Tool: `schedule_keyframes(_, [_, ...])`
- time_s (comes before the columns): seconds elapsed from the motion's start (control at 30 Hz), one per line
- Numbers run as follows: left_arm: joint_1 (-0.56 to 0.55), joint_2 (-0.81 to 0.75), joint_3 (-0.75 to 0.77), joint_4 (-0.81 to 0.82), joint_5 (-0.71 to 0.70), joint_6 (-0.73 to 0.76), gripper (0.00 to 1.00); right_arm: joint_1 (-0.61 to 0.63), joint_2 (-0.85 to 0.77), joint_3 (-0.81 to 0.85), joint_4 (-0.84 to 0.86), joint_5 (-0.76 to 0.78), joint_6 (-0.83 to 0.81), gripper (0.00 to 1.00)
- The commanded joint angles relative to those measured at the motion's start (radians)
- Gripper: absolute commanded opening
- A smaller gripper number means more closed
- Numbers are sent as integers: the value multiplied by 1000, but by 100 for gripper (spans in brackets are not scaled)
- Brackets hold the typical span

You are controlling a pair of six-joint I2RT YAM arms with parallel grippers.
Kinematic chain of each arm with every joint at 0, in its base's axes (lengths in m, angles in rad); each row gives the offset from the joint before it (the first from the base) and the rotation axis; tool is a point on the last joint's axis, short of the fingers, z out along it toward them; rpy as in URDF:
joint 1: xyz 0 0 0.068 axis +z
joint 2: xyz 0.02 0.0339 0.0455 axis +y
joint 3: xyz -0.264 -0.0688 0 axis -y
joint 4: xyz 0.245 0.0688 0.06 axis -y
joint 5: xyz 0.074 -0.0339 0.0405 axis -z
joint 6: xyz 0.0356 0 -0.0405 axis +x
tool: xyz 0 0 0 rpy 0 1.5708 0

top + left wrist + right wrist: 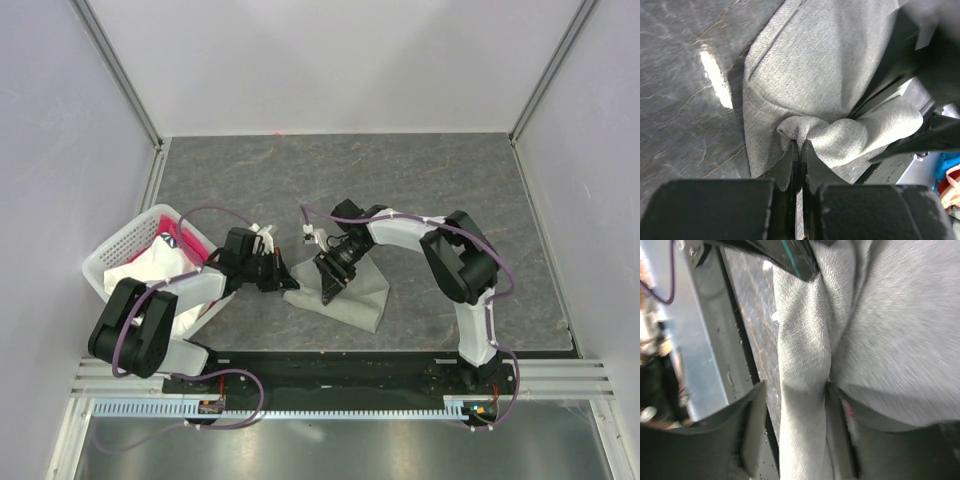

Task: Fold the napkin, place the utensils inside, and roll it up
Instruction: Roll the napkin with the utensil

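Note:
The grey-green napkin (362, 292) lies crumpled on the dark table between the two arms. My left gripper (289, 283) is shut on a bunched fold at the napkin's left edge; in the left wrist view the cloth (815, 65) puckers right at the pinched tips of that gripper (800, 145). My right gripper (331, 291) points down on the napkin's left part. In the right wrist view its jaws (795, 390) stand open around a rolled band of the napkin (802, 370), which touches the right finger and leaves a gap to the left one. The utensils are out of view.
A white-and-pink basket (122, 245) stands at the left wall, holding a white cloth (158, 266) and a pink cloth (186, 240). Grey walls close in the table on three sides. A black rail (340, 368) with the arm bases runs along the near edge.

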Motion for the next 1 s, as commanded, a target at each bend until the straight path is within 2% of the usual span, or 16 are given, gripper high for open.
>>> schedule_keyframes(0.0, [0,1,33,-95,-75,-11,2,0,-178,-23,117,156,72,65])
schedule_keyframes(0.1, [0,22,51,-121,-83,-11,2,30,-296,-78,180,349,109,74])
schedule_keyframes(0.13, [0,27,58,-127,-83,-9,2,47,-356,-97,221,468,117,75])
schedule_keyframes(0.2, [5,41,71,-144,-86,-11,2,132,-434,-155,278,625,112,78])
schedule_keyframes(0.23, [5,46,76,-148,-87,-11,2,199,-459,-177,300,789,108,79])
schedule_keyframes(0.37, [12,70,101,-164,-64,-8,2,371,-536,-313,399,1079,99,81])
schedule_keyframes(0.47, [16,95,116,-174,-43,-3,2,481,-548,-368,441,1218,99,82])
schedule_keyframes(0.63, [17,116,128,-185,-28,4,2,584,-494,-395,447,1295,100,81])
schedule_keyframes(0.97, [17,121,140,-197,-15,15,2,592,-375,-396,447,1332,71,78])
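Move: The napkin roll's middle lies about 1 cm back and 1 cm right of the right hand point, roughly 2 cm below it, between its already opening fingers. The roll's pinched left end is some 7 cm left and 3 cm ahead of this hand; its free right end is about 10 cm right and 5 cm back; the flat napkin part centres 5 cm ahead, 6 cm right. From the left hand, the roll's middle lies about 8 cm right and 4 cm back. The napkin roll's left end stays pinched in the shut left fingers, which tilt only slightly, while the right hand comes clear with its fingers opening further. It rises about 7 cm, at first forward, then swings back over the roll and sinks again, the wrist turning some 65 degrees so the fingers point steeply down and forward-left, open astride the roll a little nearer the base. ##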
